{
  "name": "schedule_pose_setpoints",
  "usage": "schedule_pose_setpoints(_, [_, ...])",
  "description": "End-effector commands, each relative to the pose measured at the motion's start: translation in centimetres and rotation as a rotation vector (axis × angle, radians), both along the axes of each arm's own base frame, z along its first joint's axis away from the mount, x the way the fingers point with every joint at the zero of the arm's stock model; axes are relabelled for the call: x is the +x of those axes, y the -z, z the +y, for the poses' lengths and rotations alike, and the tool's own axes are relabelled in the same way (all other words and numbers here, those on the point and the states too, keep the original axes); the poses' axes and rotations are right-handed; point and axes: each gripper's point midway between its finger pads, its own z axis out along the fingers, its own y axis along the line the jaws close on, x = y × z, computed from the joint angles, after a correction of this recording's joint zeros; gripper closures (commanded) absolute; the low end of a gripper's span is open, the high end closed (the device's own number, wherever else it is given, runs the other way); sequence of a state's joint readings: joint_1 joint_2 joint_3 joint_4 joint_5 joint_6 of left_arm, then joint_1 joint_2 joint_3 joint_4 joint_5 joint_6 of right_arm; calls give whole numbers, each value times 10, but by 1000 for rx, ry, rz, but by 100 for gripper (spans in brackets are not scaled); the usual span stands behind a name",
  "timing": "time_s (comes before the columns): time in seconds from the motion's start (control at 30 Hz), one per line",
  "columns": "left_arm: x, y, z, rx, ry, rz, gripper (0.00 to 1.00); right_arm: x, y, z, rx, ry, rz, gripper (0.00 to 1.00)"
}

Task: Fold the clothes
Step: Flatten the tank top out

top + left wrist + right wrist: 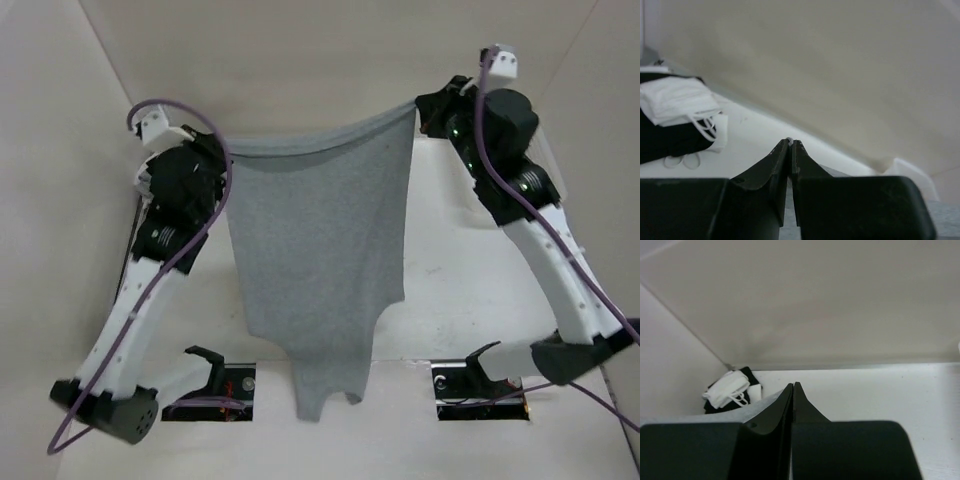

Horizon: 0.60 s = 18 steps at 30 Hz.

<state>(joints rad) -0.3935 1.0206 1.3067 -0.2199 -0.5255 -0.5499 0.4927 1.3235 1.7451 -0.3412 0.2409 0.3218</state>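
Note:
The clothes, a light heather-grey sleeveless top (315,250), hang spread between both arms in the top view. The hem is stretched along the top and the straps (322,400) dangle toward the near edge. My left gripper (222,150) is shut on the top's left hem corner. In the left wrist view a sliver of fabric shows at the tips of the left gripper (790,142). My right gripper (420,108) is shut on the right hem corner. In the right wrist view grey fabric (700,412) runs off to the left of the right gripper (793,385).
A pile of black and white garments (675,115) lies by the far left corner of the table, also seen in the right wrist view (730,390). White walls enclose the table at the back and sides. Two arm bases (208,392) (480,390) sit at the near edge.

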Motion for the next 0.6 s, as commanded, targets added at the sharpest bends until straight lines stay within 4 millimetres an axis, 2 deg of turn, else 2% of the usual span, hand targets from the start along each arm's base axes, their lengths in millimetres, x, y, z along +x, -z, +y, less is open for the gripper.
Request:
schedule_pose_setpoints(0.0, [53,30,7,-59,11,56,99,30,-23,12,73,-111,-54,100])
schedule_pose_setpoints(0.03, [68,33,15,-77,1,71,99,46,-25,13,70,-108,-54,100])
schedule_pose_setpoints(0.1, [89,24,28,-106,-30,64,99,77,-33,9,70,-84,-53,100])
schedule_pose_setpoints(0.13, [98,11,28,-115,-26,44,99,89,-39,5,73,-72,-51,100])
schedule_pose_setpoints(0.23, [114,-29,29,-127,5,-6,99,102,-70,-5,91,-51,-89,100])
schedule_pose_setpoints(0.3, [114,-61,34,-135,16,-58,99,93,-100,-14,116,-47,-151,100])
schedule_pose_setpoints(0.4, [105,-96,37,-129,30,-126,99,74,-127,-24,151,-59,-212,100])
schedule_pose_setpoints(0.47, [96,-105,37,-125,34,-146,99,60,-135,-25,153,-85,-228,100])
schedule_pose_setpoints(0.57, [85,-95,36,-133,37,-136,99,48,-130,-24,134,-96,-209,100])
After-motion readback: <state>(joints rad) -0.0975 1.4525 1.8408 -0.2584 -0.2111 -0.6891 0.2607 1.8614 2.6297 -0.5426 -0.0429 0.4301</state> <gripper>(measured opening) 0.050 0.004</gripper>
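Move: The grey tank top hangs in the air, its edge stretched between both hands and its body trailing down and back towards the arm bases. Its middle lies about 17 cm back, 18 cm right and 16 cm below the left hand, and some 20 cm back, 18 cm left and 21 cm below the right. The folded pile is about 23 cm ahead, 22 cm left and 42 cm below the left hand; the white basket is roughly 20 cm ahead, 31 cm right and 45 cm below the right. The tank top, still pinched at two corners, is flung out over the table: both hands shoot forward about 14 cm, then draw back some 4–5 cm. The left dips nearly 10 cm on the way out, its wrist tipping down and back up; the right dips only slightly. Both then rise to 8–9 cm above their start, spreading a few centimetres apart, grippers shut. ##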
